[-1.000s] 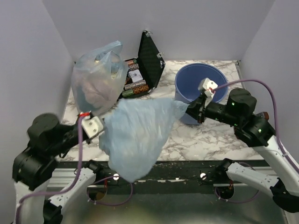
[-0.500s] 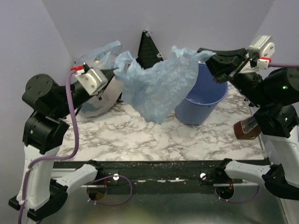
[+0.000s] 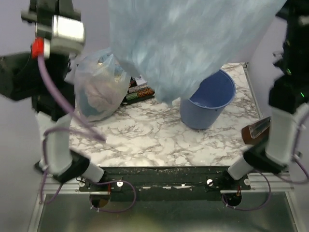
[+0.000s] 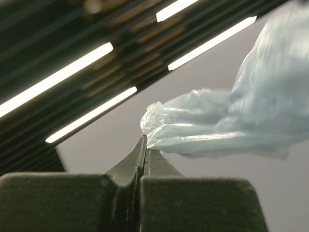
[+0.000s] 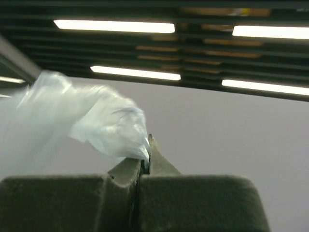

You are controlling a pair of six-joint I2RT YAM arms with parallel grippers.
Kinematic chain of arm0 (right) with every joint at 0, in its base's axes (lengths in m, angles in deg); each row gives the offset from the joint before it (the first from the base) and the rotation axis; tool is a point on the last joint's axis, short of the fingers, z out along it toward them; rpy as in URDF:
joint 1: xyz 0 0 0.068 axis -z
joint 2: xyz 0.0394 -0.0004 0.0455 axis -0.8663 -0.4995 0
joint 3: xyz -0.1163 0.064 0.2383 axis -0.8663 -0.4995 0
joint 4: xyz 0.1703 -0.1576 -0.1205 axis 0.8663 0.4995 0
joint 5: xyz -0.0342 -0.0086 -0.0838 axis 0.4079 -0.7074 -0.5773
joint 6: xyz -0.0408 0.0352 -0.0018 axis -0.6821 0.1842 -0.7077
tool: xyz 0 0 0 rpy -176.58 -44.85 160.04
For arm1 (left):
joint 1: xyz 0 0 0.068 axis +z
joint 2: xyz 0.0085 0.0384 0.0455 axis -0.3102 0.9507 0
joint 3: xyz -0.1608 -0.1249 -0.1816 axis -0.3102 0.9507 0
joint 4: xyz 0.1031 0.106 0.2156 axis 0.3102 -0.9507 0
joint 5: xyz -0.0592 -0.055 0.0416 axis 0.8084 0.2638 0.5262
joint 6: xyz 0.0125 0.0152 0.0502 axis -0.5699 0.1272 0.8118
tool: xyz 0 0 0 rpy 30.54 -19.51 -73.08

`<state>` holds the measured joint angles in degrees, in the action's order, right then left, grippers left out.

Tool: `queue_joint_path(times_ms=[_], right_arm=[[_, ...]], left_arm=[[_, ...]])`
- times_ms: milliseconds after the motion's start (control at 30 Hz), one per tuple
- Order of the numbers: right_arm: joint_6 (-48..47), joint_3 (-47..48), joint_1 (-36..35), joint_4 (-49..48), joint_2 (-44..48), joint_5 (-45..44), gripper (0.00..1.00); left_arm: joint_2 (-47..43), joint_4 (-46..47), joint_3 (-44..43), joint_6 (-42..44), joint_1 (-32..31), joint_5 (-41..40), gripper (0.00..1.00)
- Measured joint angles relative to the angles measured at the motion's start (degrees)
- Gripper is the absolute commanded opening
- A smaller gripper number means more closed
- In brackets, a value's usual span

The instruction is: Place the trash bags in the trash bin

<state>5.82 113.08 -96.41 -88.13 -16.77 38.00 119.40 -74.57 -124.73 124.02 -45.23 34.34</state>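
Note:
The light-blue trash bag hangs high, close to the overhead camera, stretched between both raised arms. Its lower tip dangles just left of and above the blue trash bin at the back right of the marble table. My left gripper points up and is shut on one corner of the trash bag. My right gripper also points up and is shut on the bag's other corner. Both grippers' fingertips are out of the overhead view.
A clearer bag stuffed with coloured items sits at the back left. Beside it lies the chip case, mostly hidden by the hanging bag. A brown object rests at the table's right edge. Walls enclose the table on three sides.
Both arms have swung up steeply, lifting the trash bag higher, to well above the bin, close to the camera. Both grips stayed shut on it.

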Motion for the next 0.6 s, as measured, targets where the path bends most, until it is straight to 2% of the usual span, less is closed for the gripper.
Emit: queue_joint_path(times_ms=[67, 100, 133, 167, 233, 300, 333, 400, 433, 500, 600], right_arm=[[0.83, 24.06, 4.59, 2.16, -16.83, -4.35, 0.01], [2.56, 28.72, 6.19, 6.47, -21.7, -5.84, 0.01], [5.6, 27.89, 8.11, 13.07, -23.28, -5.79, 0.01], [9.2, 20.76, 9.75, 18.99, -22.49, -4.42, 0.01], [16.46, -2.54, 11.02, 27.71, -16.09, -0.68, 0.01], [21.73, -28.33, 10.95, 30.97, -8.33, 1.4, 0.01], [23.32, -39.54, 9.81, 34.21, -4.07, 2.12, 0.01], [25.27, -51.82, 6.21, 38.53, 3.3, 4.0, 0.01], [25.7, -52.37, 4.66, 40.22, 6.56, 5.16, 0.01], [25.97, -51.41, 2.71, 40.54, 14.1, 7.02, 0.01], [25.68, -47.78, 3.17, 36.83, 21.55, 7.13, 0.01]], left_arm=[[14.56, -1.99, -23.56, 0.02, 0.74, -9.99, 0.0], [20.33, -6.51, -31.3, -1.36, 1.7, -14.1, 0.0], [21.75, -13.38, -32.06, -4.76, 4.2, -14.91, 0.0], [19.12, -19.98, -23.65, -8.94, 6.91, -13.68, 0.0], [10.43, -28.94, -0.15, -14.73, 9.51, -11.61, 0.0], [-0.39, -34.93, 27.17, -19.39, 9.99, -8.35, 0.0], [-5.46, -38.95, 38.18, -21.29, 8.87, -6.69, 0.0], [-12.48, -45.75, 47.69, -23.74, 6.6, -4.2, 0.0], [-16.63, -49.11, 49.27, -24.85, 5.46, -2.73, 0.0], [-20.55, -49.42, 47.69, -25.94, 5.03, -2.03, 0.0], [-25.09, -44.63, 40.63, -26.56, 5.33, -2.49, 0.0]])
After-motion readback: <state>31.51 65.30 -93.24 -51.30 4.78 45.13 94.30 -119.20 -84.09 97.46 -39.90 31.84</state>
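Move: Both hands already hold the light-blue bag stretched between them, very high over the table. From the right hand the trash bin lies about 15 cm ahead, straight in line sideways, some 67 cm below, with a brown block about 6 cm ahead and 27 cm right. From the left hand the bin is roughly 14 cm ahead and 33 cm right; a filled bag stands 17 cm ahead and 14 cm left, the black case 26 cm ahead and 4 cm right, both far below. Keeping their pinch on the bag's edge, both arms whip it forward over the table and steeply down, dropping some 45 to 50 cm while the wrists tip over by about 90 degrees from pointing up. They then draw back and rise again by some 10 to 15 cm, the wrists tipping partly back up, with the right hand ending a little farther left, above the trash bin. ##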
